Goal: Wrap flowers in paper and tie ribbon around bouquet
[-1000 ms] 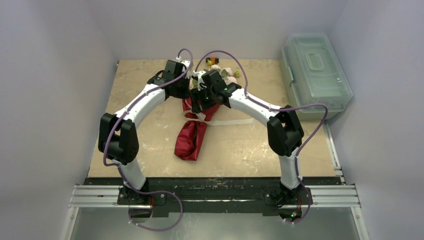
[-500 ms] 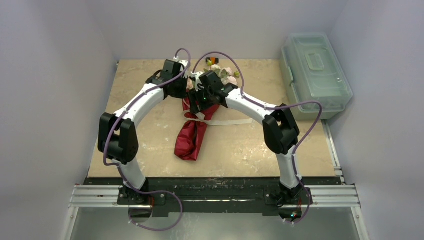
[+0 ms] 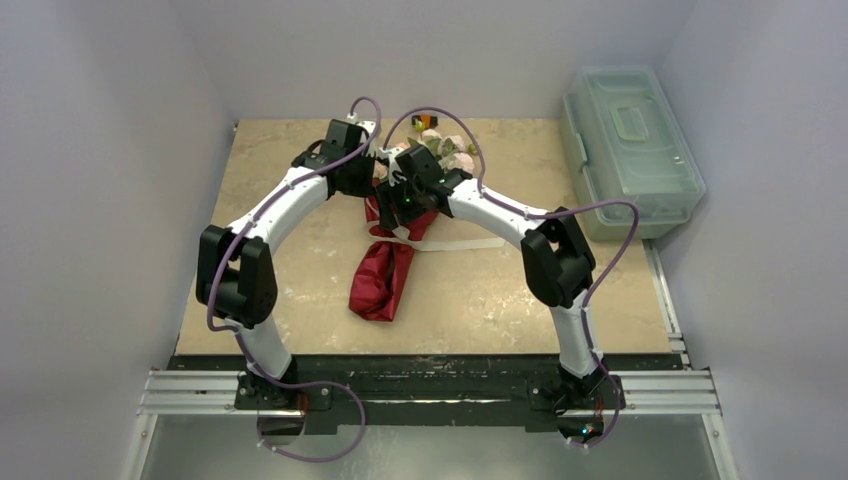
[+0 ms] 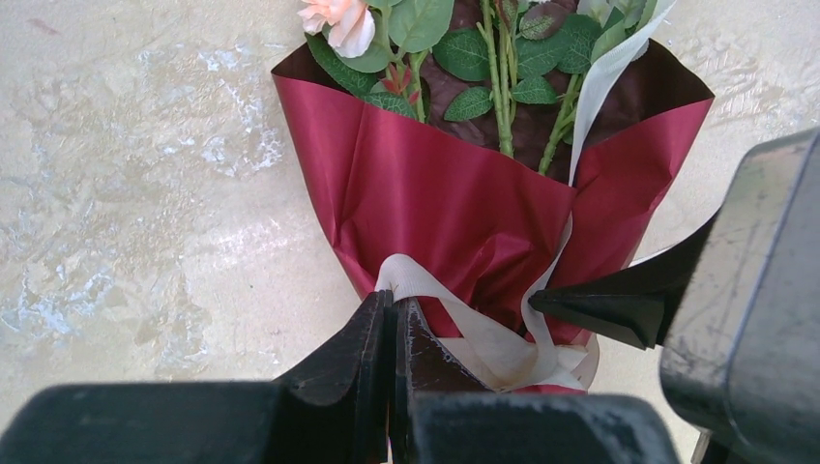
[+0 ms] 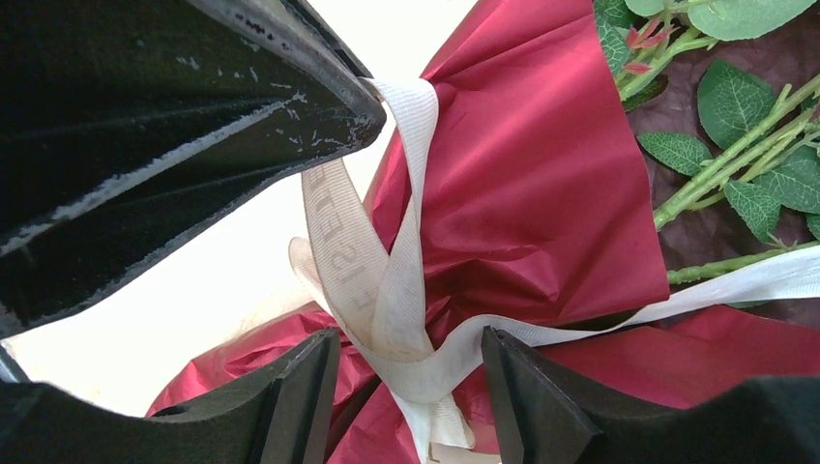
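Observation:
The bouquet lies on the table, red paper (image 3: 383, 275) wrapped round the flowers (image 3: 452, 150), blooms toward the far edge. The cream ribbon (image 4: 488, 340) crosses loosely round the cone's waist, one tail trailing right (image 3: 470, 243). My left gripper (image 4: 392, 307) is shut on a loop of the ribbon at the paper's left side. My right gripper (image 5: 411, 346) stands open just above the cone, its fingertips (image 5: 309, 372) either side of the ribbon crossing (image 5: 387, 290). Green stems and leaves (image 5: 735, 155) show inside the maroon paper mouth (image 4: 435, 188).
A clear lidded plastic box (image 3: 630, 145) stands at the back right, on the tan table top (image 3: 270, 200). Grey walls close in both sides and the back. Both wrists crowd together over the bouquet's middle.
The right arm has eased a little left toward the bouquet, and its jaws have narrowed slightly. The left gripper keeps its hold without moving.

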Robot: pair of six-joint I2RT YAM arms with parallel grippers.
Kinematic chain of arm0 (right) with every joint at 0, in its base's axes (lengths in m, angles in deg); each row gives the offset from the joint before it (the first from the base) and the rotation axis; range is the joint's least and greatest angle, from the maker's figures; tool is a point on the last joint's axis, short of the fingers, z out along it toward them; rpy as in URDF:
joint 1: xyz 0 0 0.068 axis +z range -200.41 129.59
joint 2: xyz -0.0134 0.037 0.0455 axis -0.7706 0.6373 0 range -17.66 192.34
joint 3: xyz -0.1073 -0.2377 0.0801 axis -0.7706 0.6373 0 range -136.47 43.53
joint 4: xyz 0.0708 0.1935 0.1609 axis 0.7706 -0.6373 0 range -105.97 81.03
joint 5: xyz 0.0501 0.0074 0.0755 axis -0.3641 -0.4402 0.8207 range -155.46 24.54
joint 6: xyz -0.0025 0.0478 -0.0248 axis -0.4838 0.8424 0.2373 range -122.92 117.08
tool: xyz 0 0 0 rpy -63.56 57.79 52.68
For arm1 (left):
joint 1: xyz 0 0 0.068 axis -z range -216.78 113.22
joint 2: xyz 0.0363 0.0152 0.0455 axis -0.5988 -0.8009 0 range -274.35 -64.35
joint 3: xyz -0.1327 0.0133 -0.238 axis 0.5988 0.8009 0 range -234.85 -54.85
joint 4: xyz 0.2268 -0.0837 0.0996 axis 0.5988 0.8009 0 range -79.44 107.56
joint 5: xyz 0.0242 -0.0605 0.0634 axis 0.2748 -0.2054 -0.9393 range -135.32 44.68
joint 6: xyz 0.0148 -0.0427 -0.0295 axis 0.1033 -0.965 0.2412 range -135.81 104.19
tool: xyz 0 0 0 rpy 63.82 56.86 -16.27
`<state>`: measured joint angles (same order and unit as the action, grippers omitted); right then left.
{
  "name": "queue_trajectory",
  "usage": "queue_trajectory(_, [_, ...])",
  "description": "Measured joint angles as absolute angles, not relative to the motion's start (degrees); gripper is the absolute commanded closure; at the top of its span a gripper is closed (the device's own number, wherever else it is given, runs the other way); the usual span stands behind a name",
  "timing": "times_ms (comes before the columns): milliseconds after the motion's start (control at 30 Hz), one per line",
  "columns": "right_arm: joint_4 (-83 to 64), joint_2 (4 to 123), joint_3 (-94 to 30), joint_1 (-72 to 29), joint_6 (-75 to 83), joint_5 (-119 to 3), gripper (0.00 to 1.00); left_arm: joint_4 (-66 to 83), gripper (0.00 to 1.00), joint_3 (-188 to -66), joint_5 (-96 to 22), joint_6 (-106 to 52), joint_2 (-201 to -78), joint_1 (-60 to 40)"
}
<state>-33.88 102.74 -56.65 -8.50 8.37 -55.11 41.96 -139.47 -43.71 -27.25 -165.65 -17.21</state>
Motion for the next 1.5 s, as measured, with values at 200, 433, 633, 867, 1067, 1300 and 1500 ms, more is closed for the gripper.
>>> queue_trajectory(200, [-33.85,102.76,-56.65,-8.26,8.35,-55.13,0.43,42.01,1.0,-139.47,-43.6,-27.25,-165.65,-17.23])
queue_trajectory(433, [-33.64,103.09,-56.65,-8.08,8.48,-54.52,0.42,42.01,1.0,-139.45,-43.58,-27.32,-165.65,-17.41])
queue_trajectory(633, [-33.66,103.15,-56.65,-8.02,8.59,-53.95,0.53,41.92,1.0,-139.34,-43.14,-27.51,-165.65,-17.54])
queue_trajectory(867, [-33.55,103.96,-56.65,-7.49,8.57,-53.67,0.65,41.61,1.0,-139.14,-42.79,-28.59,-165.62,-17.8])
queue_trajectory(1067, [-33.59,104.09,-56.65,-7.34,8.63,-53.63,0.75,41.59,1.0,-138.84,-42.75,-28.74,-165.6,-17.93])
queue_trajectory(1300, [-34.38,104.09,-56.65,-7.34,8.61,-52.2,0.93,41.55,1.0,-138.82,-42.73,-28.74,-165.6,-17.97])
queue_trajectory(1500, [-35.87,104.09,-57.13,-7.4,8.61,-49.6,1.0,41.9,0.89,-138.82,-42.62,-28.72,-165.36,-18.0])
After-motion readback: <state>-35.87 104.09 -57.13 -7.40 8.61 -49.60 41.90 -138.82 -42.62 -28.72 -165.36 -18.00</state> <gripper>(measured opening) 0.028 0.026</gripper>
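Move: From the right gripper, the cream ribbon crossing lies about 1 cm back, level sideways and 2 cm below, already between the open fingers. The left gripper, holding a ribbon loop, is some 3 cm ahead, 4 cm left and 4 cm higher; the lower red paper is about 10 cm back, 3 cm left and 5 cm down. From the left gripper the crossing lies around 4 cm back, 4 cm right and 6 cm below. Ease the right gripper back about 2.5 cm, with a slight drift left and down of some 1 cm each, keeping it astride the ribbon strands below the left fingers. Close it from well open to shut as it goes, pinching the strands between the fingertips. Keep the left gripper still and shut on its loop. ##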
